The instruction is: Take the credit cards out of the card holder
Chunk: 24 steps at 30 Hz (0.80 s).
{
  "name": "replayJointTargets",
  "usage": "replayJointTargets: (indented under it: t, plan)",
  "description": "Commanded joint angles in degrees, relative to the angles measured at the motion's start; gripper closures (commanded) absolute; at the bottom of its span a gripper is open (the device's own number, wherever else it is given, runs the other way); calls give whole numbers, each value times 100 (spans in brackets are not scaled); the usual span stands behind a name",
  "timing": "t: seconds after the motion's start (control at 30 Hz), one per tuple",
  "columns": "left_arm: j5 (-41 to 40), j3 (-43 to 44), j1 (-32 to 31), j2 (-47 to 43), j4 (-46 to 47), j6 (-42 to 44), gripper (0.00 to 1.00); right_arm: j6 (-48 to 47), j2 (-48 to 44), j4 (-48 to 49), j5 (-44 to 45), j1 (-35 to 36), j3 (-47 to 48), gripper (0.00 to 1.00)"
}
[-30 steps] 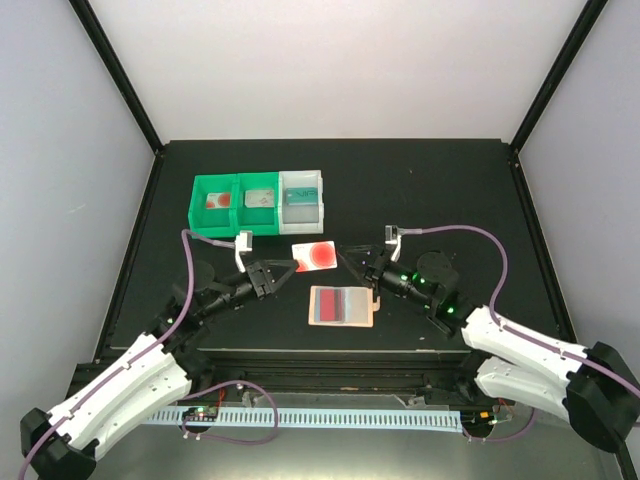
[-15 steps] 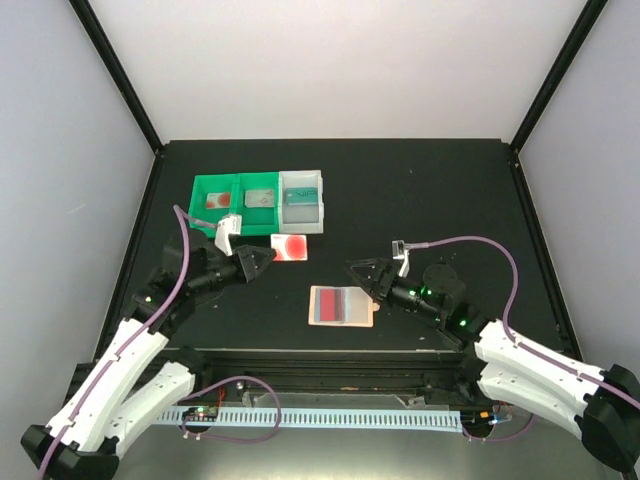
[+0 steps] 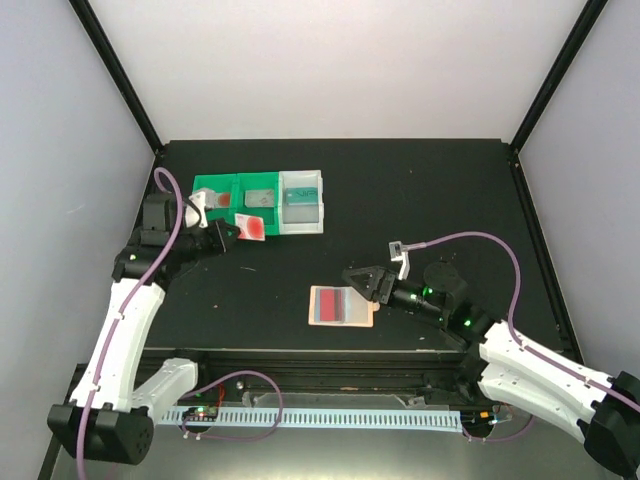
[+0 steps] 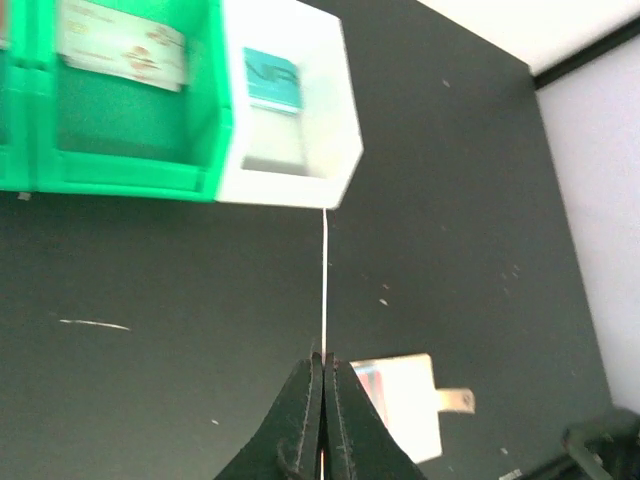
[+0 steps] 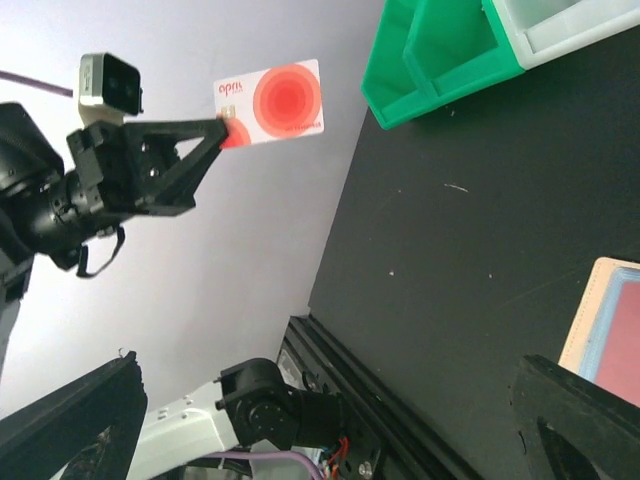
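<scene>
The red-and-white credit card (image 3: 254,227) hangs in the air just in front of the green bin (image 3: 235,205), with my left gripper (image 3: 236,231) shut on its edge. In the left wrist view the card (image 4: 325,285) shows edge-on as a thin line between the closed fingertips (image 4: 312,372). The right wrist view shows its face (image 5: 272,100). The tan card holder (image 3: 341,305) lies open and flat near the front, red and blue-grey strips showing inside. My right gripper (image 3: 356,277) stands open and empty just right of it, its fingers (image 5: 580,420) wide apart.
The green bin holds a reddish card (image 3: 218,200) and a grey card (image 3: 259,198) in separate compartments. A white bin (image 3: 303,200) beside it holds a teal card (image 4: 272,80). The table's front rail (image 5: 370,400) lies below my right gripper.
My right gripper opened wider and drew back from the red-and-white card toward the card holder. My left gripper carried the card left and back to the green bin.
</scene>
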Motion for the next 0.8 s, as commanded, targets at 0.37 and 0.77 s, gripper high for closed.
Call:
replayJointTargets:
  t: [0.37,0.77]
  plan:
    - [-297,1074,1355,1908,-145,1207,98,-765,141,-510,-168,6,458,0]
    - [-64,2110,1898,3562,87,1593,98,-964,387,-747,-292,7,799,0]
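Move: The left hand already pinches the red-and-white card. The left green bin lies about 19 cm ahead of this hand, 10 cm to its left and 13 cm lower. The middle green bin stands level with that bin but only about 1 cm to the hand's right, and the white bin some 13 cm to the hand's right. From the right hand, the left green bin is about 30 cm ahead, 33 cm to its left and 10 cm lower. Keeping its pinch, the left hand swings the card forward-left about 16 cm towards the left green bin, sinking 6. ##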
